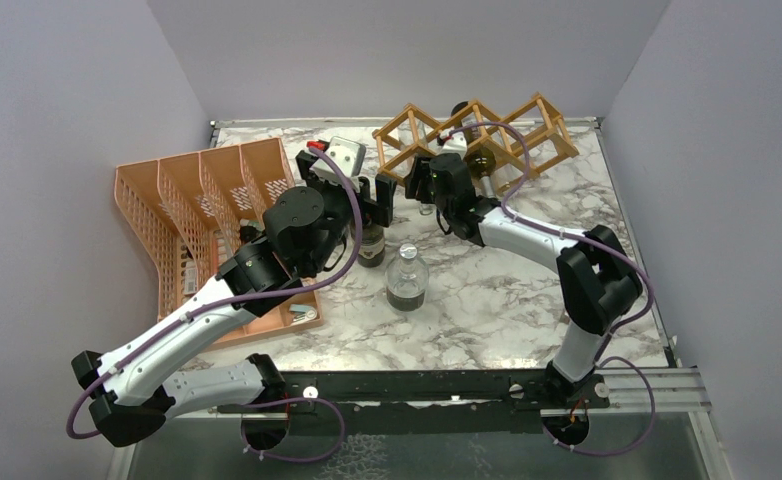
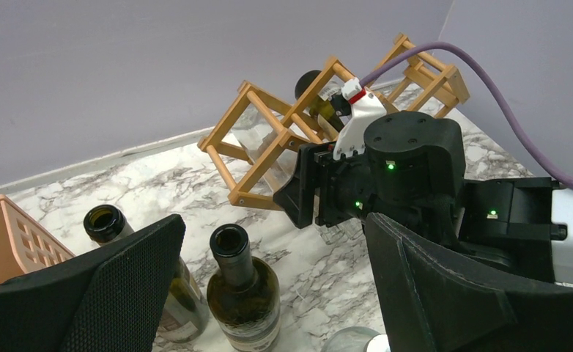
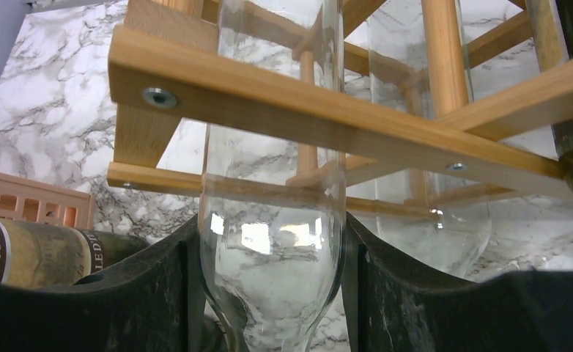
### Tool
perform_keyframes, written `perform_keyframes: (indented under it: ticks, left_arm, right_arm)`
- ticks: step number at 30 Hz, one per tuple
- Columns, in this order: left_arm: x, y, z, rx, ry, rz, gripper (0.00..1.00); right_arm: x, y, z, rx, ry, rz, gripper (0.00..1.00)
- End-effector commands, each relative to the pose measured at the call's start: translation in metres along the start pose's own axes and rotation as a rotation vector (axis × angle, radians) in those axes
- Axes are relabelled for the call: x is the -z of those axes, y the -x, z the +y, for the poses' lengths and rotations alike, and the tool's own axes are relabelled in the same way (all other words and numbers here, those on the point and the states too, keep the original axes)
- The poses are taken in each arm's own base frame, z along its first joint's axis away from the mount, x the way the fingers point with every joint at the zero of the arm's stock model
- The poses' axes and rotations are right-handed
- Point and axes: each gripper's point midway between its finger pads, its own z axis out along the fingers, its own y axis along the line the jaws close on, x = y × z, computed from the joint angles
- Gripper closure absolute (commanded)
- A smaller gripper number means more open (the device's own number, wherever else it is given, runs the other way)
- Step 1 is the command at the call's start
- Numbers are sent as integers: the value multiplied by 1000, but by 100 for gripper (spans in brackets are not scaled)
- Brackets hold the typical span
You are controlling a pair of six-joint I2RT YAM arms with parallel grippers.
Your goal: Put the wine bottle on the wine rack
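Observation:
The light wooden wine rack (image 1: pixel 512 130) stands at the back of the marble table. A dark bottle (image 1: pixel 483 160) lies in one of its cells. My right gripper (image 3: pixel 271 293) is shut on a clear glass wine bottle (image 3: pixel 272 249); the bottle's body reaches past the rack's front slat (image 3: pixel 327 110) into a cell. In the top view that gripper (image 1: pixel 425 197) sits at the rack's left end. My left gripper (image 2: pixel 275 235) hangs open above two upright dark open bottles (image 2: pixel 243 293) (image 2: pixel 108 224), holding nothing.
An orange mesh organizer (image 1: pixel 207 200) fills the left side of the table. A capped clear bottle (image 1: pixel 406 278) stands mid-table, with a dark bottle (image 1: pixel 370 248) just behind it. A second clear glass shape (image 3: pixel 426 213) shows inside the rack. Walls close in behind and at both sides.

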Motion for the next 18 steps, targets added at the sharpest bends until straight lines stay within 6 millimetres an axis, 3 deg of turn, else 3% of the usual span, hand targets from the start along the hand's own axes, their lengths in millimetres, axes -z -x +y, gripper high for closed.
perform_keyframes:
  ticks: [1, 7, 13, 18]
  left_arm:
    - [4, 1, 1, 16, 1, -4, 1]
    - [4, 0, 1, 12, -1, 2, 1]
    - [6, 3, 2, 18, 1, -6, 1]
    - [8, 6, 4, 26, 1, -22, 1]
  right_arm:
    - [-10, 36, 21, -49, 76, -81, 67]
    - [-14, 29, 22, -53, 76, -47, 41]
    - [-5, 33, 21, -47, 69, -19, 22]
    - [11, 40, 21, -50, 70, -7, 16]
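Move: My right hand has the clear glass bottle by its shoulder. The bottle's body is already in the wine rack's leftmost slot, whose middle lies about 7 cm ahead, 2 cm left and 3 cm below. A second clear bottle lies about 7 cm right, 6 cm ahead and lower; the green bottle in the rack is 12 cm right, 6 cm ahead. From my left hand the slot is roughly 24 cm ahead, 10 cm right and 24 cm lower. With my right hand I ease the glass bottle the last bit into the leftmost slot, about 1 cm forward and left while dipping just under 1 cm. Then I open the fingers from half-open to nearly wide, letting go of its shoulder, and lift some 1.5 cm with almost no turn of the wrist. ##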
